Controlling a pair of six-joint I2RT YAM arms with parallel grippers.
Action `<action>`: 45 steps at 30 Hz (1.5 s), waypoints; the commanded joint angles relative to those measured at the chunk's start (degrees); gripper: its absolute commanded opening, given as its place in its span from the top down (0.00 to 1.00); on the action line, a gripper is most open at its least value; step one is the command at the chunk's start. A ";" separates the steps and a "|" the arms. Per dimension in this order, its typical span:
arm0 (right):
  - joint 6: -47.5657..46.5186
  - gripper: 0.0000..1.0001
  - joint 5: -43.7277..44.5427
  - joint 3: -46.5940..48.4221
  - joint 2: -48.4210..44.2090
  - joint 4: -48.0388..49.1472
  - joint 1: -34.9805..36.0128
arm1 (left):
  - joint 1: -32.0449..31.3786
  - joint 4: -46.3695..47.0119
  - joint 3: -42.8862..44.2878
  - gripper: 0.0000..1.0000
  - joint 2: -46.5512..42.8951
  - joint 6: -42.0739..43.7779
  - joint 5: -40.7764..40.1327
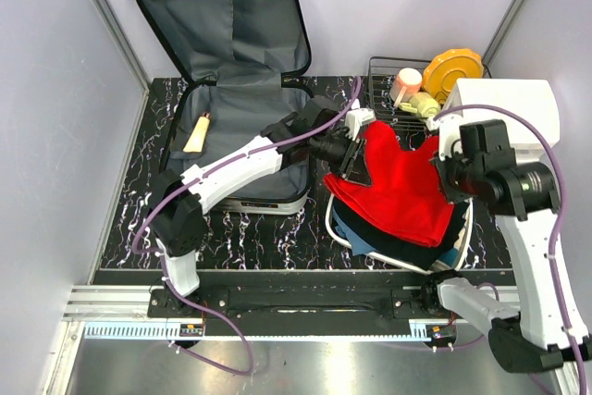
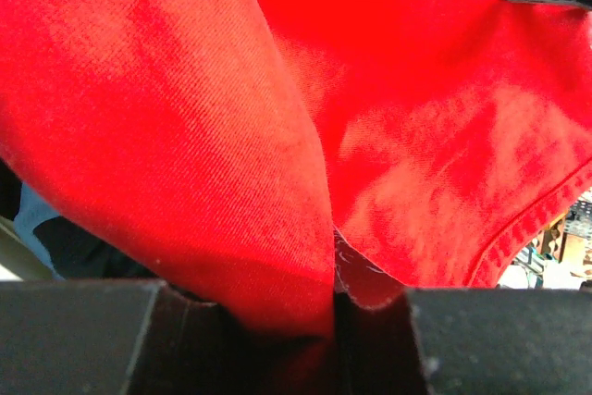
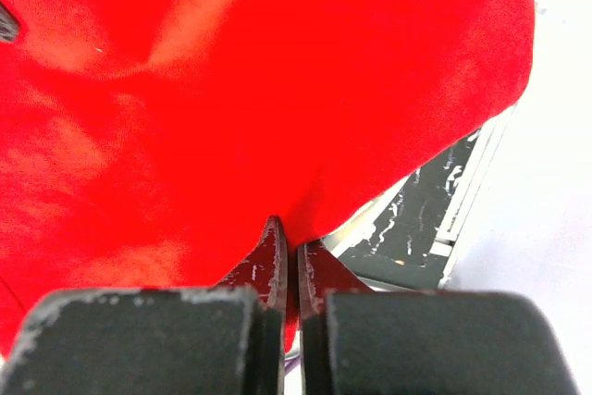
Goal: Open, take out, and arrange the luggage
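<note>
The luggage [image 1: 236, 131] lies open at the back left of the table, its dark grey lined lid [image 1: 222, 16] propped against the wall. A red garment [image 1: 398, 182] is stretched between both grippers above a white basin [image 1: 331, 219]. My left gripper [image 1: 354, 156] is shut on the garment's left edge. In the left wrist view a fold of the red cloth [image 2: 231, 117] is pinched in the left gripper [image 2: 335, 307]. My right gripper [image 1: 442, 159] is shut on the right edge. The right wrist view shows the red cloth [image 3: 231, 90] caught between the right gripper's [image 3: 288, 252] tips.
A yellow tube [image 1: 197, 133] lies inside the suitcase base. Dark blue clothes [image 1: 388, 242] fill the basin under the red garment. A wire basket [image 1: 384, 90] with small items and an orange plate [image 1: 451, 69] stands at the back. A white box [image 1: 504, 104] is at the right.
</note>
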 commanded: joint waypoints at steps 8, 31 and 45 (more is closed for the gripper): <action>-6.16 1.00 10.56 -13.76 -0.70 0.01 -0.21 | -1.36 4.79 0.32 1.00 1.84 1.70 0.52; -22.41 0.00 -11.39 -7.53 4.05 -10.25 -0.38 | 9.98 -8.48 -7.07 0.20 -8.33 13.99 0.53; -43.87 0.00 5.47 -36.88 2.45 12.77 -0.73 | 22.35 -16.90 -6.91 0.05 -13.88 24.19 4.57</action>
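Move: The red cloth hangs between my two closed grippers. The tray of folded clothes it is going to has its middle about 10 cm back and 11 cm right of my left hand, roughly 18 cm below it. From my right hand the tray is some 8 cm back, 7 cm left and 23 cm down. The white drawer box stands about 11 cm ahead of my right hand and 13 cm to its right; the dish rack is about 19 cm ahead and 6 cm left of it. I lower the red cloth over the tray with both hands, the right sinking about 9 cm, and open both grippers to let it go. My left hand then swings away left and a little forward towards the suitcase. My right rises and goes forward and left, then drops back down some 13 cm, still open, turning counter-clockwise until its tips meet the cloth's near right part. ##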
